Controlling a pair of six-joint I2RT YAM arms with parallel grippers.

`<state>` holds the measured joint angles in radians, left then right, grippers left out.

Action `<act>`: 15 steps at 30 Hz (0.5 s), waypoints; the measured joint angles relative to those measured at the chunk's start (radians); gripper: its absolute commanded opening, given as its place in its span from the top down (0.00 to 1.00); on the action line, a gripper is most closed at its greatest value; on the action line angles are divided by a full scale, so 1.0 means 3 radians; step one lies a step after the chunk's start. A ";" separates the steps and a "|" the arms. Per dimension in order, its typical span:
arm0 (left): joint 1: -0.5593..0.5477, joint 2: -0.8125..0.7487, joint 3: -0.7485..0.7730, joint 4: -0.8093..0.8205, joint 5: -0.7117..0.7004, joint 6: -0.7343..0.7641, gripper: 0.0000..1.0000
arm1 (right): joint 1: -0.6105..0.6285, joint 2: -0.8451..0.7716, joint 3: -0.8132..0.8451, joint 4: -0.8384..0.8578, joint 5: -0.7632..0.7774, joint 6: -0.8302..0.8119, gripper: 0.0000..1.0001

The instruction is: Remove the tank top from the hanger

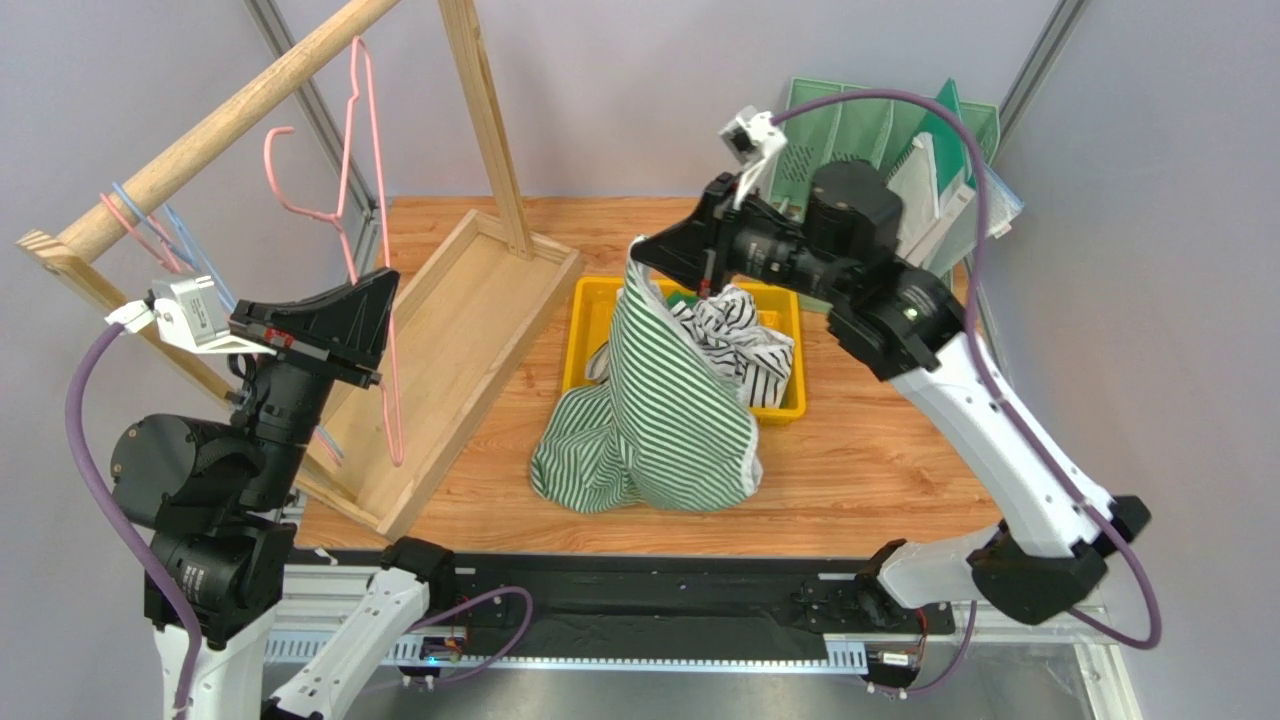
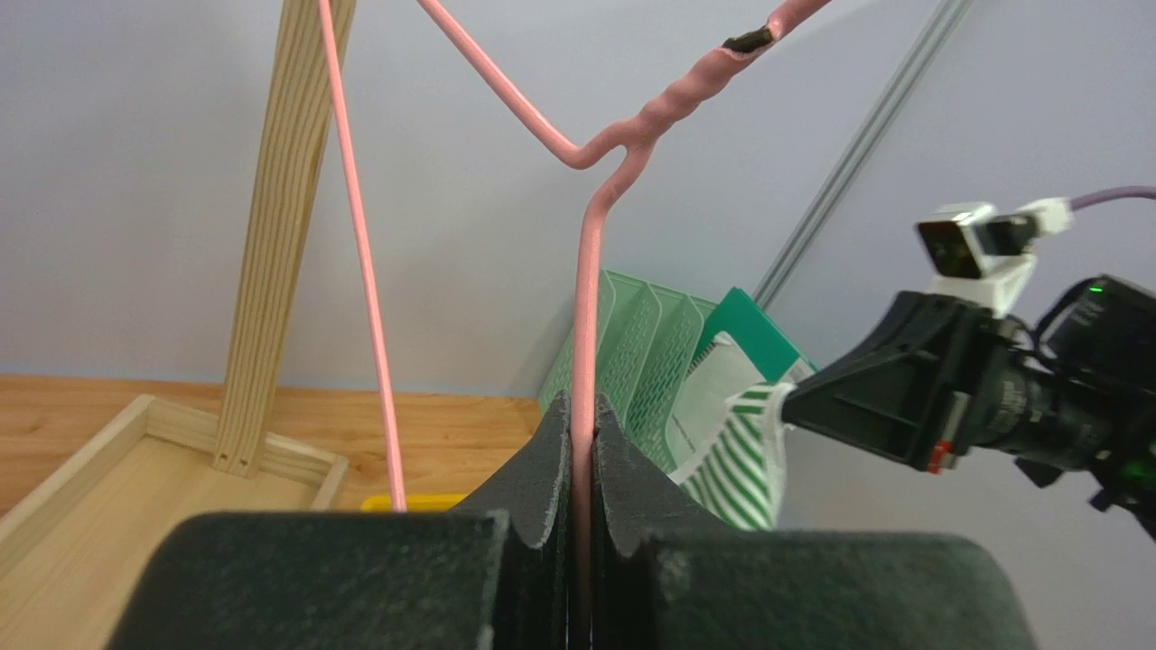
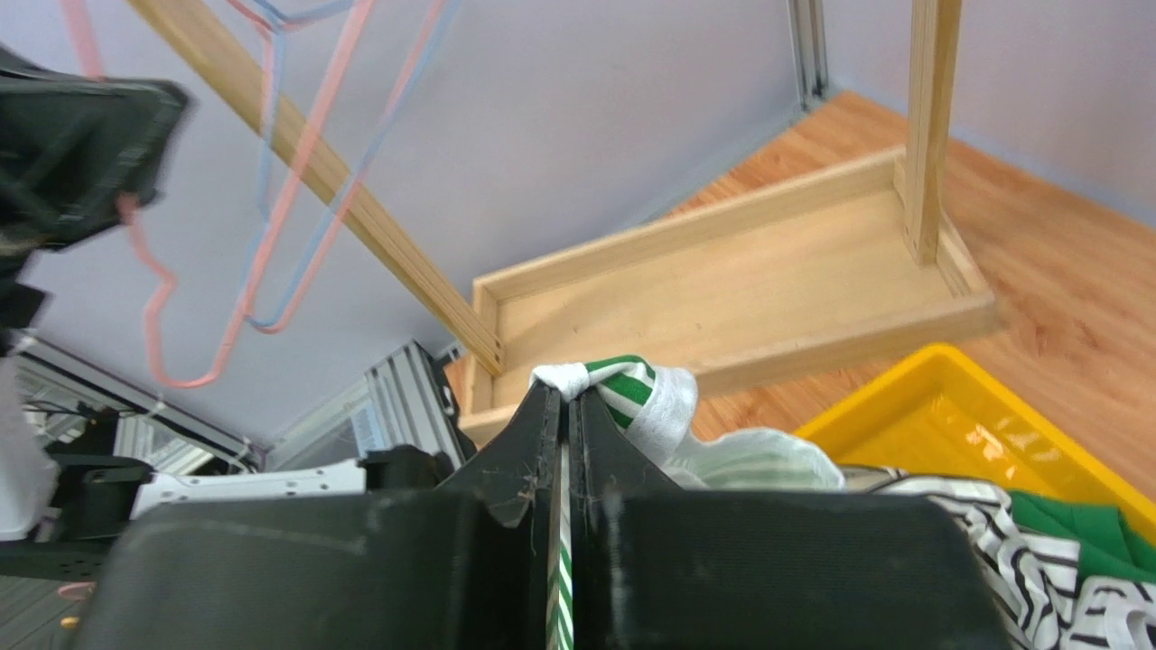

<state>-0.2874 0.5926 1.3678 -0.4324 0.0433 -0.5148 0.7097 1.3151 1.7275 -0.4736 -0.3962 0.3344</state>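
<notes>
The green-and-white striped tank top [image 1: 661, 405] hangs from my right gripper [image 1: 643, 255], which is shut on its top edge [image 3: 618, 393]; its lower part pools on the table in front of the yellow bin. The pink wire hanger [image 1: 361, 165] is bare and apart from the garment. My left gripper [image 1: 383, 293] is shut on the hanger's wire [image 2: 586, 339], holding it upright near the wooden rack. The striped cloth [image 2: 746, 454] shows beyond the left fingers, pinched by the right gripper.
A wooden rack with a tray base [image 1: 451, 345] and sloping rail [image 1: 211, 128] stands at the left, with other hangers [image 1: 143, 225] on the rail. A yellow bin [image 1: 586, 308] holds more clothes. Green file trays [image 1: 887, 135] stand at the back right.
</notes>
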 measured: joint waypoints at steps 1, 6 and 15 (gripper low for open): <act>0.0000 0.0000 0.0000 -0.0006 0.0001 0.0001 1.00 | 0.0000 0.0100 0.0000 -0.0005 0.0001 -0.0011 1.00; 0.0000 -0.0003 0.0000 -0.0053 0.0000 0.0001 1.00 | 0.0010 0.0601 -0.0004 -0.0004 -0.0032 -0.0036 1.00; 0.0000 -0.0019 -0.0052 -0.0071 0.0003 0.0000 1.00 | 0.0385 0.0910 -0.0632 0.0104 -0.0005 -0.0032 1.00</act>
<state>-0.2874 0.5869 1.3521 -0.4538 0.0441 -0.5148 0.8253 1.5883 1.5379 -0.4423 -0.3977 0.3248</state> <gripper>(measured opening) 0.017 0.006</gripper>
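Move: The tank top already hangs from the right fingers. The bare table just in front of the yellow tray, where it is headed, is about 4 cm back, 4 cm to the left and 46 cm below. The tray's middle is some 11 cm ahead and 6 cm to the right, with the black-striped shirt in it 10 cm ahead and 11 cm right; the wooden rack base is 7 cm ahead, 26 cm left. From the left hand, that table spot is about 3 cm ahead, 15 cm right and 52 cm below. Down in a quick swing of nearly 20 cm goes the right hand, drifting some 8 cm left, reaching about 5 cm forward at first and then drawing most of that back. Its shut fingers keep their pinch on the tank top's white-edged shoulder and tip downward as the wrist turns roughly 25 degrees, taking the cloth towards the table in front of the tray. ##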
